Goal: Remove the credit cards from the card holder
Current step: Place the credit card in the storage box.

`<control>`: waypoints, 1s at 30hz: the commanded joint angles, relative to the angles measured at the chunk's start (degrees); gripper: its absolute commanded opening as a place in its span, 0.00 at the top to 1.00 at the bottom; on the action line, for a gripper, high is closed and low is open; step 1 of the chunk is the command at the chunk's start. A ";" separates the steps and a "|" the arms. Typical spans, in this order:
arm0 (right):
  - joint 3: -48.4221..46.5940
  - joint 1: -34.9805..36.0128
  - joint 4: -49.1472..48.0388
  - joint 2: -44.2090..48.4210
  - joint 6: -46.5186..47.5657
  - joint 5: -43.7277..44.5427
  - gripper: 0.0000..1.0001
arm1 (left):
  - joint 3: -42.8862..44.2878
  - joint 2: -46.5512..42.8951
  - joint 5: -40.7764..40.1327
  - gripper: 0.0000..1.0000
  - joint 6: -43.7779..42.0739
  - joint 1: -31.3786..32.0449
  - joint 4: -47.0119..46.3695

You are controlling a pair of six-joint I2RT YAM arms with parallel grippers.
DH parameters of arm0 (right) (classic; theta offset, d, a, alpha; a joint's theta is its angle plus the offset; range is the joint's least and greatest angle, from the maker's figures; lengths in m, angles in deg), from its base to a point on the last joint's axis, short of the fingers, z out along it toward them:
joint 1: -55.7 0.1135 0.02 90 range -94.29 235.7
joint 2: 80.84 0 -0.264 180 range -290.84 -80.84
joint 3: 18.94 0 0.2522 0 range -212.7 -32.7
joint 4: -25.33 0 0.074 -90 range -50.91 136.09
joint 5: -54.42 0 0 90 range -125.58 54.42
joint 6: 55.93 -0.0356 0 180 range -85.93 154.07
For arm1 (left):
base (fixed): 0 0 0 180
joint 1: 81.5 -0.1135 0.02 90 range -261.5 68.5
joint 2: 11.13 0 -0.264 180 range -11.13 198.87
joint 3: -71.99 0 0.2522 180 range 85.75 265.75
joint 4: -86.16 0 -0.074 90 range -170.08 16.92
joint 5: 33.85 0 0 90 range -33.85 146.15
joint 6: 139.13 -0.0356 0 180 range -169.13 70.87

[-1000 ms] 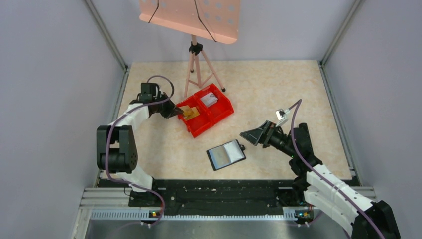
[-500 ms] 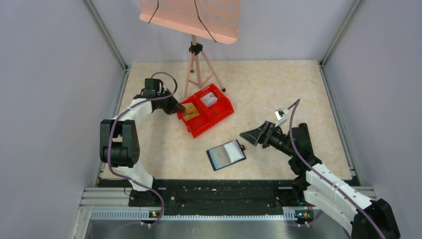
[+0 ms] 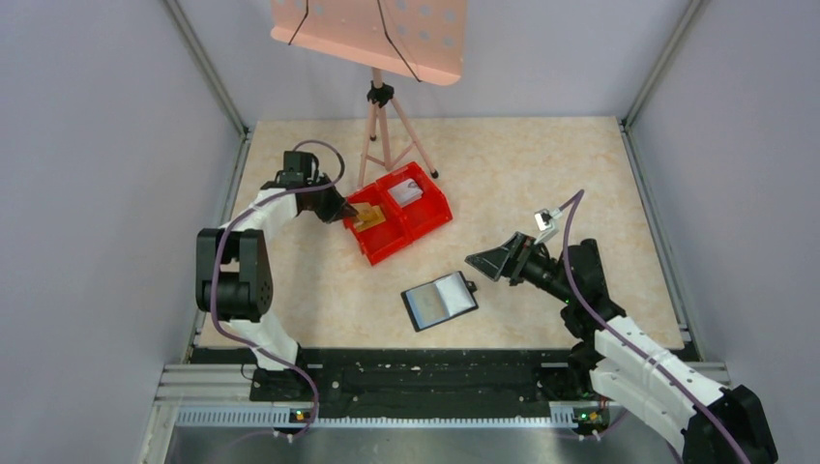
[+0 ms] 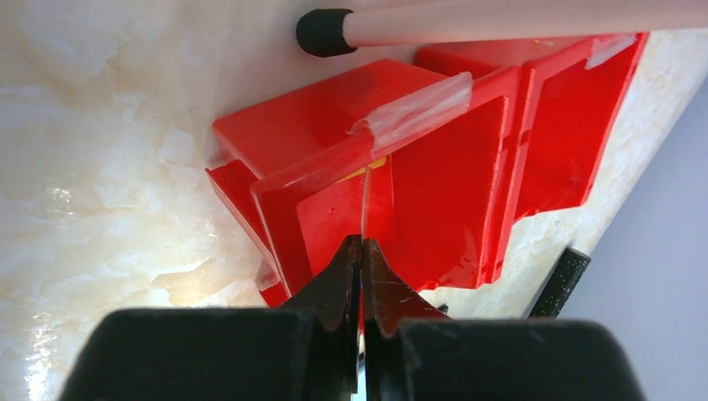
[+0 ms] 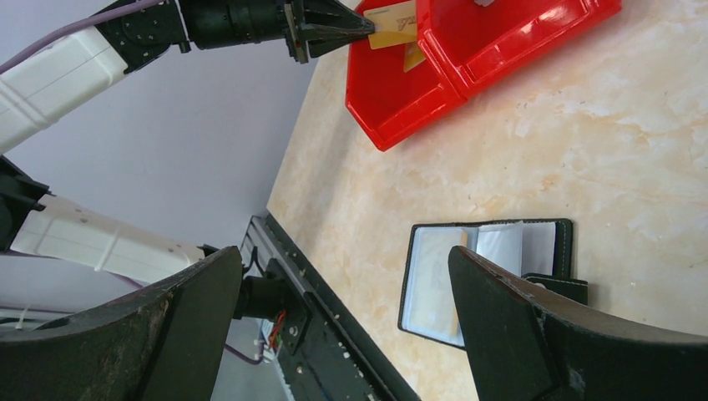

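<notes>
The black card holder (image 3: 440, 300) lies open on the table, and a tan card (image 5: 434, 284) shows through one of its see-through pockets (image 5: 484, 276). My left gripper (image 3: 338, 211) is shut on a tan-gold credit card (image 3: 366, 218), seen edge-on (image 4: 364, 209) in the left wrist view. The card hangs over the left compartment of the red bin (image 3: 392, 251). My right gripper (image 3: 486, 263) stands open just right of the holder, above the table, with nothing between its fingers (image 5: 344, 251).
The red bin (image 4: 451, 209) has a pale card (image 3: 409, 192) in its right compartment. A pink tripod (image 3: 382, 126) carrying a pink board (image 3: 372, 34) stands right behind the bin, one foot (image 4: 324, 32) next to it. Grey walls enclose the table.
My left arm has shifted a little toward the far right, keeping the card over the bin's left compartment. The right arm and the holder have not moved.
</notes>
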 commanded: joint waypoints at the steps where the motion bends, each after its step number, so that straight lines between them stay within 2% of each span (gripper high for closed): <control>1: -2.46 0.07 -1.51 0.17 0.55 0.03 0.07 | 2.13 1.67 -2.41 0.97 -0.19 0.02 -0.88; 10: -2.33 0.09 -1.02 0.95 0.29 0.40 0.07 | 2.08 1.99 -2.75 0.95 0.61 0.46 -2.33; 23: -2.28 0.09 -0.45 1.31 0.29 0.48 0.07 | 3.10 1.26 -3.42 0.75 0.19 0.73 -1.08; 30: -2.67 0.07 0.53 1.38 0.23 0.11 0.07 | 3.94 0.73 -3.43 0.70 0.42 0.73 -0.75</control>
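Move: The storage box's left compartment, where the yellow card held in the left fingers is to go, lies with its middle some 4 cm right, 1 cm ahead and 6 cm below the left hand. The white card in the right compartment is about 13 cm right and 11 cm ahead, the tripod foot some 12 cm straight ahead, both low down. From the idle right hand the left compartment is roughly 20 cm ahead, 28 cm left and 15 cm lower. The yellow card, still pinched by one end and reaching into the left compartment, is lowered about 1 cm by the left hand and held there briefly. Then the fingers part to roughly a third of their range and let the card go, while the hand eases about 1 cm forward and rises slightly, its tilt all but unchanged. ##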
